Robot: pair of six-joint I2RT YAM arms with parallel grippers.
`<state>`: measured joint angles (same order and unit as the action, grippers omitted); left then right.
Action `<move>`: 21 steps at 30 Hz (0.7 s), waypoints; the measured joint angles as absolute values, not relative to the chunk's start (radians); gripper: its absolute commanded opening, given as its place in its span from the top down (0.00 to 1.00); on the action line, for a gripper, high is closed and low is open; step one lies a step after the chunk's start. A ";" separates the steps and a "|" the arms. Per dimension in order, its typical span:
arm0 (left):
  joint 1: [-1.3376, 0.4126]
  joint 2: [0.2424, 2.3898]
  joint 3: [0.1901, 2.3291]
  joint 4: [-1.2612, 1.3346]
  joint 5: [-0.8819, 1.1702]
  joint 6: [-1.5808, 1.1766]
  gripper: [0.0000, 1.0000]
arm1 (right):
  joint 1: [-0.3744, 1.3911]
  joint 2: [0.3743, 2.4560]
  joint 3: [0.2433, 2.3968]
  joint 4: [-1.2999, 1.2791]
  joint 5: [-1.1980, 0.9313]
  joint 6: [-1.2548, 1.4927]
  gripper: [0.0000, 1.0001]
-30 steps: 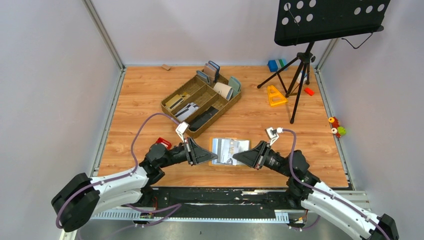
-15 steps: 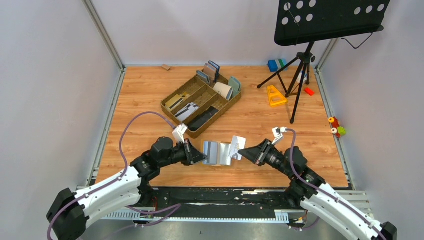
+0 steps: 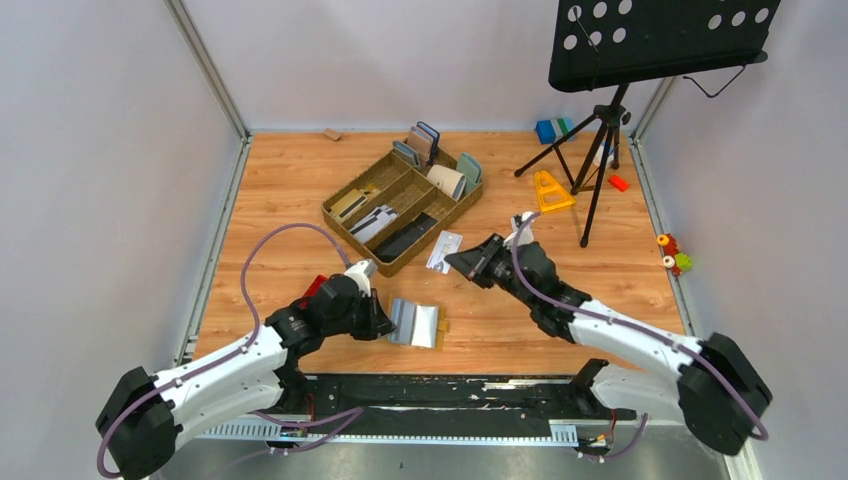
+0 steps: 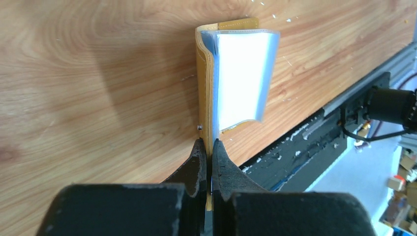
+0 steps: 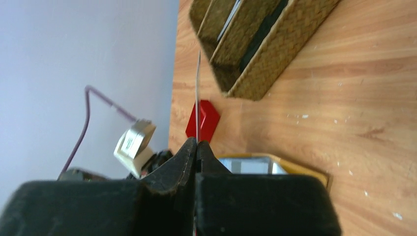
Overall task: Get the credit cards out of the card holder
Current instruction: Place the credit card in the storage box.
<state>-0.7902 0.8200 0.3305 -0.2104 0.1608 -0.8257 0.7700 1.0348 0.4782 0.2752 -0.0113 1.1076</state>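
Note:
The mustard-yellow card holder (image 3: pixel 418 324) lies open on the wood near the front edge, its pale grey-blue lining (image 4: pixel 243 73) facing up. My left gripper (image 3: pixel 388 318) is shut on its left edge; in the left wrist view the yellow cover (image 4: pixel 202 83) runs straight into the closed fingertips (image 4: pixel 208 147). My right gripper (image 3: pixel 454 261) is shut on one pale credit card (image 3: pixel 443 250), held in the air clear of the holder beside the woven tray. In the right wrist view that card (image 5: pixel 197 93) shows edge-on as a thin line rising from the tips (image 5: pixel 196 143).
A woven divided tray (image 3: pixel 350 190) stands mid-table with upright wallets and a long black slab. A small red object (image 3: pixel 323 285) sits by my left arm. A music stand tripod (image 3: pixel 600 150), a yellow toy (image 3: pixel 550 190) and small blocks are at the right rear.
My right gripper pulled a card out of the card holder and carried it back toward the tray. The left gripper kept its hold; the holder shifted left.

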 measured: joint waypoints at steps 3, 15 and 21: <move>-0.790 0.808 0.341 -0.253 0.113 -0.823 1.00 | 0.784 1.153 0.514 0.332 0.070 1.146 1.00; -0.790 0.775 0.342 -0.348 -0.037 -0.832 1.00 | 0.838 1.552 0.724 0.519 0.263 1.223 1.00; -0.790 0.709 0.313 -0.351 -0.057 -0.859 1.00 | 0.844 1.682 0.801 0.540 0.280 1.243 1.00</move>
<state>-0.7902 0.7090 0.3134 -0.3508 -0.0574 -0.8589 0.8440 1.6825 0.8009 0.5396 0.2798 1.2430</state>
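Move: The right hand already pinches the credit card; the storage box compartment with the black cards lies about 15 cm ahead of it, 9 cm to its left and 15 cm below. The middle compartment with the white cards is some 8 cm to the left of that one and 3 cm farther out; the card holder hangs about 9 cm back and 6 cm left of the right hand, 13 cm lower. From the left hand, the black-card compartment is roughly 25 cm ahead, 4 cm right and 5 cm lower. Keeping the credit card pinched, the right hand carries it forward about 10 cm and left some 8 cm towards the box's black-card compartment, sinking about 5 cm and swinging the wrist roughly 15 degrees clockwise, fingers still shut. Meanwhile the left hand keeps its grip on the edge of the open card holder and draws it some 4 cm to the left, with a slight turn counter-clockwise. ##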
